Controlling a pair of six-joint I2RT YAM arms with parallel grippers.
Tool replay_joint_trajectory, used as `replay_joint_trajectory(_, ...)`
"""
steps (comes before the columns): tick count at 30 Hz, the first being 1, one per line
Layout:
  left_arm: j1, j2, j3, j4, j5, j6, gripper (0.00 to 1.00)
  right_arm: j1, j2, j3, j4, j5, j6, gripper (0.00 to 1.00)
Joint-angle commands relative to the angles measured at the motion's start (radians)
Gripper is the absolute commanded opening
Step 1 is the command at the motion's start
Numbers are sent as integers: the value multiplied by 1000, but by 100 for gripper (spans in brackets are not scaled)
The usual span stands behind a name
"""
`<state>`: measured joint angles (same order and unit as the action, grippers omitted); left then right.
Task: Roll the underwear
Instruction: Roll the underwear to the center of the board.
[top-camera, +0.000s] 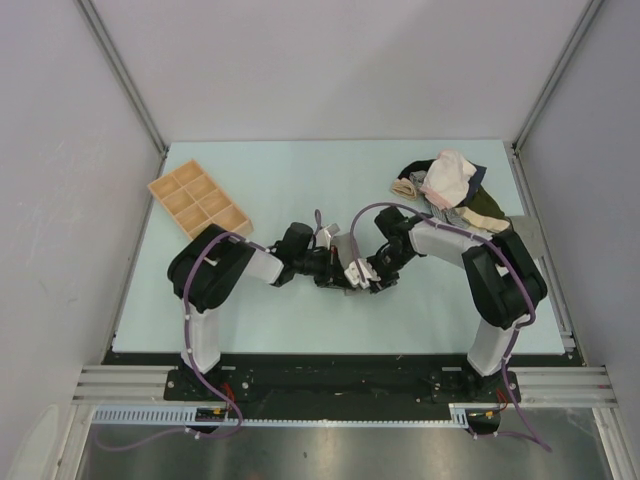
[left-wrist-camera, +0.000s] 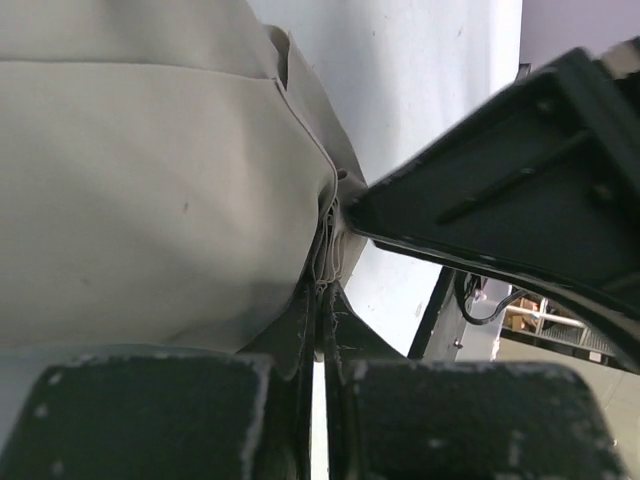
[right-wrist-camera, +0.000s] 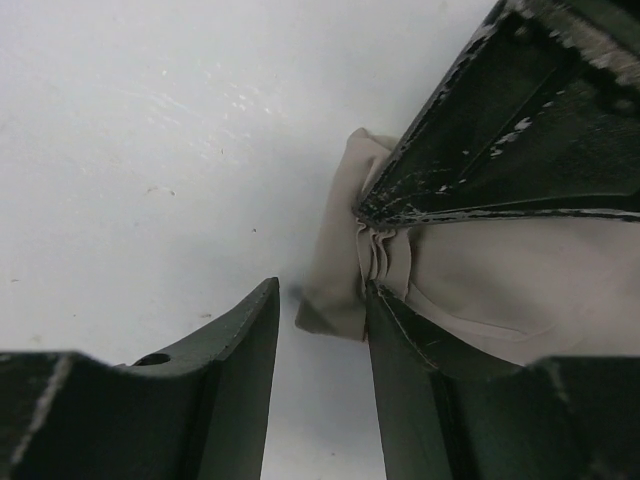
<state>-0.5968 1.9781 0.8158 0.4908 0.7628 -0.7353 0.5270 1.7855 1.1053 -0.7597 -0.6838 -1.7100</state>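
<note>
The taupe-grey underwear (left-wrist-camera: 150, 190) fills the left of the left wrist view, with a thin darker seam across it. My left gripper (left-wrist-camera: 325, 295) is shut on its bunched edge. In the right wrist view the underwear (right-wrist-camera: 490, 270) lies at the right, pinched there by the left gripper's fingers (right-wrist-camera: 500, 150). My right gripper (right-wrist-camera: 320, 310) is open, and a loose corner of the cloth hangs between its fingers against the right one. In the top view both grippers, left (top-camera: 335, 270) and right (top-camera: 368, 275), meet at the table's middle and hide most of the cloth.
A tan compartment tray (top-camera: 198, 200) sits at the back left. A pile of other garments (top-camera: 450, 185), pale pink-white and dark ones, lies at the back right. The right gripper's body (left-wrist-camera: 520, 200) shows close beside the left one.
</note>
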Motion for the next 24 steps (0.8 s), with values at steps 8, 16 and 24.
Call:
replay_joint_trajectory(8, 12, -39, 17, -31, -137, -41, 16, 39, 43, -39, 112, 128, 61, 38)
replay_joint_trajectory(16, 23, -246, -82, 60, -232, -12, 48, 53, 57, -35, 100, 185, 118, 17)
replay_joint_trajectory(24, -24, -545, -406, 301, -338, 325, 60, 45, 104, 112, -188, 96, 202, 8)
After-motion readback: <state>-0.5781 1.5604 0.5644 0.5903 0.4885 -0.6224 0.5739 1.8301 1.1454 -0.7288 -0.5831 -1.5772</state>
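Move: The left fingers are shut on the near end of the folded underwear, right at their tips. For the right hand, half open, that end is about 1 cm ahead, 1 cm to its left and 1 cm below; the strip's far end lies some 13 cm ahead and 5 cm left. Farther off, the clothes pile is roughly 28 cm ahead and 23 cm to the right of the right hand, and the compartment tray about 22 cm ahead and 36 cm left of the left hand. Sink the right gripper about 1 cm onto the underwear's near end beside the left fingertips, ease it slightly forward and pinch the folded end shut. As it closes, open the left gripper past half to let the end go, then draw it up about 7 cm and some 4 cm left, off the cloth, its wrist turning some 25 degrees. ##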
